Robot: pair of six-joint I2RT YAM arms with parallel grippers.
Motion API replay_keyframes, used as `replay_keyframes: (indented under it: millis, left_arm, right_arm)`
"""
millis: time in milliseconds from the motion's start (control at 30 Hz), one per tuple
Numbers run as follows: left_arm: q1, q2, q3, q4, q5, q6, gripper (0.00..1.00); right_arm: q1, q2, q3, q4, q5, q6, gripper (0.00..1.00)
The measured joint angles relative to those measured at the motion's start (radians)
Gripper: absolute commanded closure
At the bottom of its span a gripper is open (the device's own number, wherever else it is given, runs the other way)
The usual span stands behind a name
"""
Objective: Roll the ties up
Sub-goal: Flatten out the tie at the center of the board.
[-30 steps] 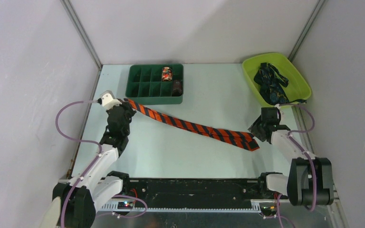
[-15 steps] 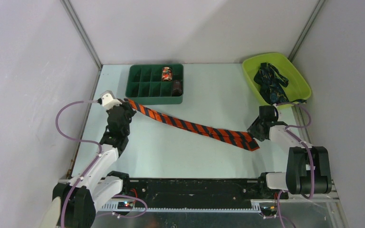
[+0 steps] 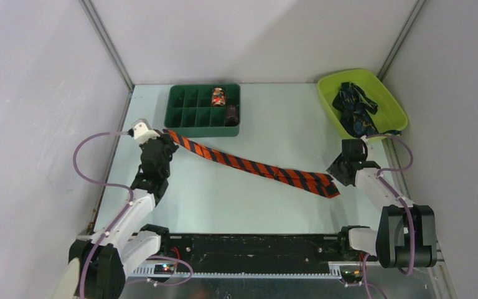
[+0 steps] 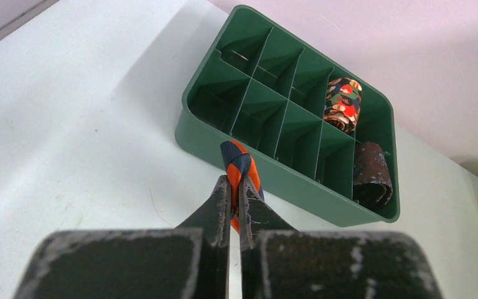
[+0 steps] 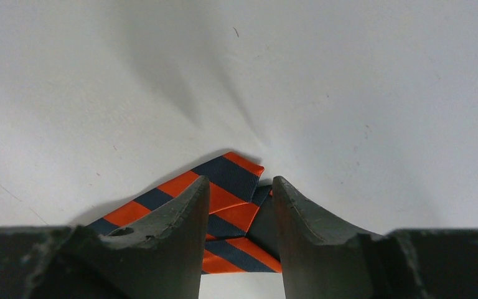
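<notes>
A red-orange tie with dark diagonal stripes (image 3: 255,167) slopes from my raised left gripper down to the table at its wide end. My left gripper (image 3: 169,138) is shut on its narrow end just in front of the green tray; in the left wrist view the fabric (image 4: 237,159) sticks out past the closed gripper (image 4: 236,182). My right gripper (image 3: 338,172) is at the wide end. In the right wrist view it (image 5: 241,182) stands open, the jaws straddling the folded-over wide tip (image 5: 162,190). Dark navy ties (image 3: 353,109) lie heaped in the lime bin.
A green compartment tray (image 3: 202,129) stands at the back left and holds a colourful rolled tie (image 3: 218,96) and a dark rolled tie (image 3: 231,114); both show in the left wrist view (image 4: 342,104) (image 4: 372,174). A lime bin (image 3: 393,109) stands at the back right. Walls close in both sides.
My right gripper shifted slightly back and forth at the tie's wide end. The left arm and the tie stayed where they were.
</notes>
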Motion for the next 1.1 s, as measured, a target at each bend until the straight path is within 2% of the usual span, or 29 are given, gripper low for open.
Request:
replay_keyframes:
  millis: [467, 600, 733, 867, 1100]
  left_arm:
    - [0.0, 0.002, 0.0, 0.0, 0.0, -0.001, 1.0]
    - [0.0, 0.002, 0.0, 0.0, 0.0, -0.001, 1.0]
    - [0.0, 0.002, 0.0, 0.0, 0.0, -0.001, 1.0]
    - [0.0, 0.002, 0.0, 0.0, 0.0, -0.001, 1.0]
    - [0.0, 0.002, 0.0, 0.0, 0.0, -0.001, 1.0]
  right_arm:
    - [0.0, 0.097, 0.0, 0.024, -0.022, 0.001, 0.59]
    - [0.0, 0.105, 0.0, 0.035, -0.027, 0.0, 0.69]
    - [0.0, 0.111, 0.0, 0.043, -0.031, 0.001, 0.87]
    - [0.0, 0.111, 0.0, 0.053, -0.036, -0.001, 1.0]
    - [0.0, 0.054, -0.008, 0.055, -0.037, -0.004, 1.0]
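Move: The upper, narrow end of the striped tie lies just under the right hand's half-open fingers, about 3 cm below and 1 cm to the left. The tie's wide end lies roughly 5 cm nearer the base, also about 1 cm left, and the green basket stands some 29 cm ahead and 12 cm to the right. From the left hand, the narrow end is about 66 cm to the right, 8 cm back and 18 cm down. The right hand sinks a little over 2 cm onto the narrow end of the tie, drifting less than 1 cm left, shuts its half-open fingers fully at the bottom to pinch the cloth, then starts lifting it, rising about 1 cm. The left hand stays where it is, high by the compartment box, and keeps its closed grip on the tie's far, folded end. ##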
